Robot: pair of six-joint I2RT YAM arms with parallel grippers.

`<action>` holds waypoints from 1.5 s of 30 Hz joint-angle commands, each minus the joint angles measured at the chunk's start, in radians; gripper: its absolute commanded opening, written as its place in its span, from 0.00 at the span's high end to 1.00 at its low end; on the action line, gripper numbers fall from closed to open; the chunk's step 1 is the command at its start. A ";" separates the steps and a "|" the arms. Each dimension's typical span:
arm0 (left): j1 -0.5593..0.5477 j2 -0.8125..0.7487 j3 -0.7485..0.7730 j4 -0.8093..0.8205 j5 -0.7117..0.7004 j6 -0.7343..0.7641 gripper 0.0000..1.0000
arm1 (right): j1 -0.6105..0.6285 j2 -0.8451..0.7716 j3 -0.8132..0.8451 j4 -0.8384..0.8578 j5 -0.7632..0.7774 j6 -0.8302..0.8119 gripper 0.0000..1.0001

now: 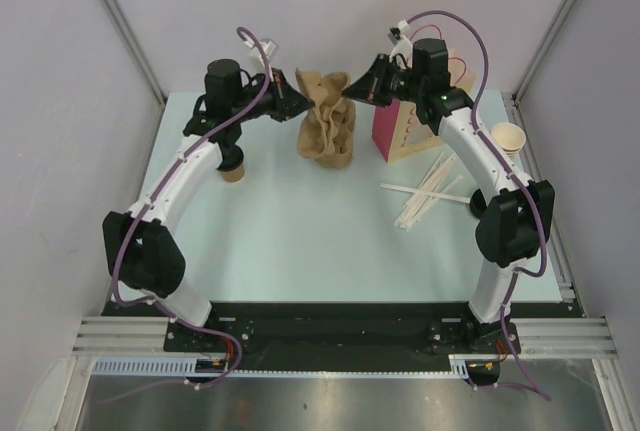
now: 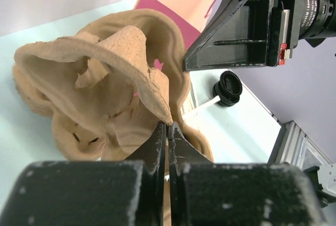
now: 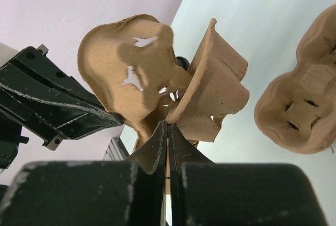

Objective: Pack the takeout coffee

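Note:
The takeout coffee [image 1: 233,168], a small brown cup with a black lid, stands on the table at the left, half hidden under my left arm. Both grippers meet at the back middle over a brown pulp cup carrier [image 1: 325,86]. My left gripper [image 1: 292,103] is shut on the carrier's [image 2: 105,53] left edge, its tips [image 2: 169,126] pinching the thin rim. My right gripper [image 1: 352,94] is shut on the opposite edge, where the carrier [image 3: 210,84] fans out above its tips [image 3: 167,124]. The carrier is lifted and flexed between them.
A second pulp carrier [image 1: 328,143] lies on the table under the held one and shows again [image 3: 299,110] in the right wrist view. The pink paper bag [image 1: 385,133] stands just right of it. Wooden stirrers [image 1: 430,191] and a pale beige cup stack [image 1: 508,139] lie at the right.

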 commanded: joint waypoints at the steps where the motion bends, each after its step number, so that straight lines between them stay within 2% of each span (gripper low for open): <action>1: 0.054 -0.111 -0.017 -0.021 -0.051 0.023 1.00 | -0.030 0.020 0.069 0.005 0.093 -0.045 1.00; 11: 0.079 -0.131 -0.029 0.121 -0.017 -0.077 1.00 | 0.025 0.007 0.051 -0.021 0.139 -0.150 1.00; 19: 0.079 -0.130 0.012 0.273 0.078 -0.198 1.00 | 0.082 -0.051 -0.041 -0.023 0.277 -0.318 1.00; 24: 0.079 -0.140 0.015 0.354 0.115 -0.282 1.00 | 0.066 -0.053 -0.080 -0.020 0.333 -0.347 1.00; 33: 0.079 -0.153 0.009 0.433 0.115 -0.354 1.00 | 0.074 -0.046 -0.092 -0.021 0.374 -0.387 1.00; 41: 0.090 -0.137 0.054 0.439 0.067 -0.376 1.00 | 0.092 -0.071 -0.138 0.002 0.405 -0.421 1.00; 45: 0.091 -0.124 0.055 0.433 0.078 -0.370 1.00 | 0.079 -0.088 -0.140 0.038 0.339 -0.393 1.00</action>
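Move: Both hands already pinch the held carrier by its rim, its middle about 3 cm right of the left hand and 3 cm left of the right, 1 cm ahead and some 3 cm below both. The table carrier lies about 10 cm ahead, 5 cm right of the left hand, 25 cm down. The lidded cup stands some 22 cm left of the left hand and 2 cm back. The paper bag is roughly 21 cm right and 12 cm ahead of the right hand. Both keep pinching the carrier: left eases left, then lifts about 8 cm; right rolls, sinking some 3 cm. ##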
